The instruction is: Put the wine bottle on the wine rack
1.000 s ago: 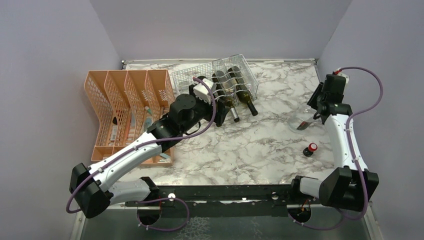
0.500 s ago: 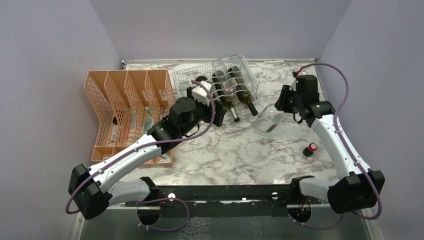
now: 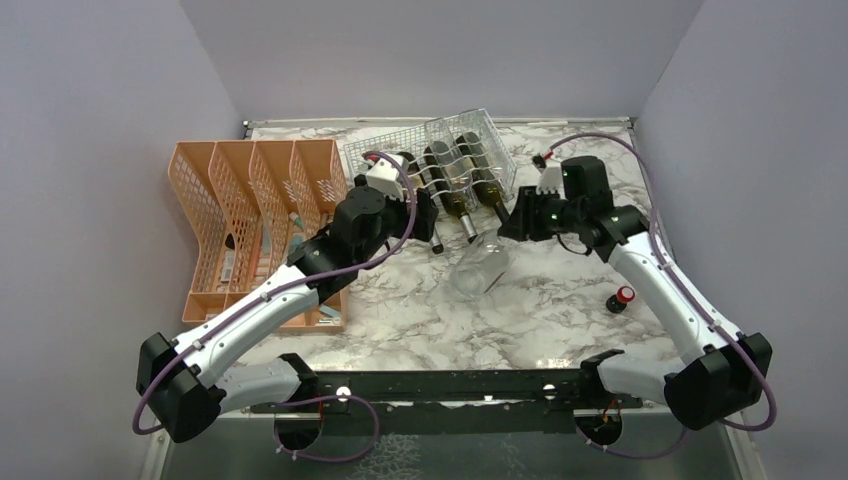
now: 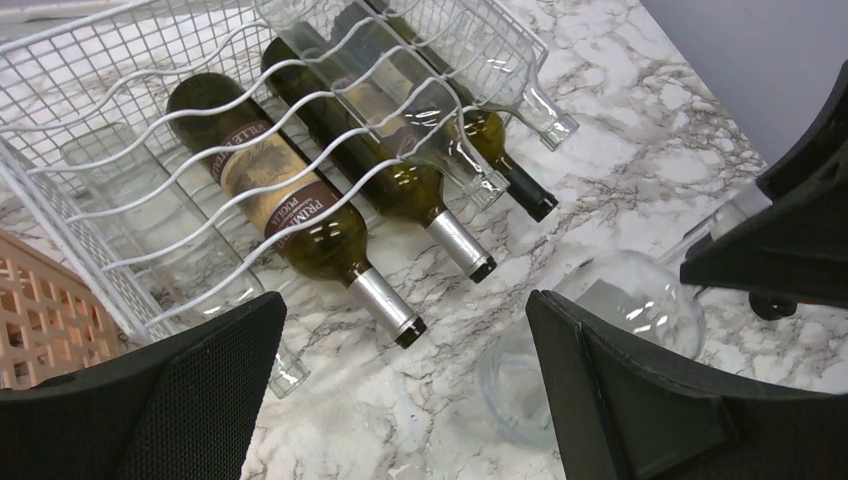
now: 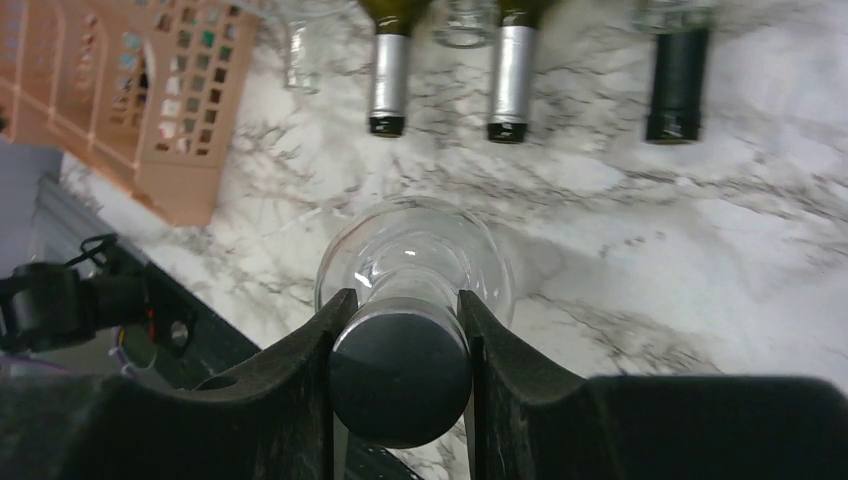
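Note:
A clear glass wine bottle with a dark cap hangs tilted over the middle of the table. My right gripper is shut on its neck just below the cap. The white wire wine rack stands at the back with several dark and clear bottles lying in its cradles, their necks pointing toward me. My left gripper hovers open in front of the rack with nothing between its fingers. The held bottle's body shows beside its right finger.
An orange mesh file organiser stands at the left of the table. A small red-capped object lies at the right, near my right arm. Bottle necks stick out of the rack's front. Purple walls close in the table on three sides.
My right arm has swung left from the table's right side to its middle, carrying the clear bottle. My left gripper has shifted slightly left, staying open by the rack.

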Robot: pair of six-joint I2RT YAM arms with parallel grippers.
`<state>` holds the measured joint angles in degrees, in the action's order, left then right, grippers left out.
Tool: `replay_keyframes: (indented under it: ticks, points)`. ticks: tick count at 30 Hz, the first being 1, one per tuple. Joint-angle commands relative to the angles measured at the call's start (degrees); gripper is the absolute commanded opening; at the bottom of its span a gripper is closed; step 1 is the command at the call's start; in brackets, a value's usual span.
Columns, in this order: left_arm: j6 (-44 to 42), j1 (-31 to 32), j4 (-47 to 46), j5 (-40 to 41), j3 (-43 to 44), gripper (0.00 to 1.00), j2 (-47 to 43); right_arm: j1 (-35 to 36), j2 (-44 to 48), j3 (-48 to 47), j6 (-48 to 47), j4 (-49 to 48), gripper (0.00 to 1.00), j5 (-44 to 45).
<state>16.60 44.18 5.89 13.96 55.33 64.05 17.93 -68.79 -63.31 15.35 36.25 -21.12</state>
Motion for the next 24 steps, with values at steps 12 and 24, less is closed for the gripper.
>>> replay_keyframes:
  ticks: [12,24]
  points:
    - [7.9,-3.8,9.0,-2.1,-0.9,0.99,-1.7,18.3,4.1,16.2,15.5,-46.2,0.01,-1.8]
    - [9.4,-4.8,9.8,-1.8,-3.0,0.99,-1.0,24.7,13.2,40.2,6.7,-62.7,0.01,5.8]
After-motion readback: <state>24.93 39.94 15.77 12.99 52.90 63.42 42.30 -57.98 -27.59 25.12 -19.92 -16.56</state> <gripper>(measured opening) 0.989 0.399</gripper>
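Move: The clear bottle, held by its neck in the right fingers, has its body some 13 cm to the right of the wide-open left hand, 5 cm back and 6 cm lower. From that left hand, the left dark bottle in the wine rack lies about 18 cm ahead, level sideways, 15 cm down. From the right hand, the left gripper is about 16 cm to the left, 3 cm farther out and 4 cm higher; the rack's middle is about 27 cm ahead, 15 cm left and 16 cm down. The clear bottle is swept left about 12 cm and back some 7 cm, sinking slightly, by the right hand, which keeps its neck pinched and rolls its left side up while tilting the fingers upward and turning counter-clockwise. The open left hand sinks about 5 cm, drifts left and tips its fingers down roughly 10 degrees, not touching the bottle. ##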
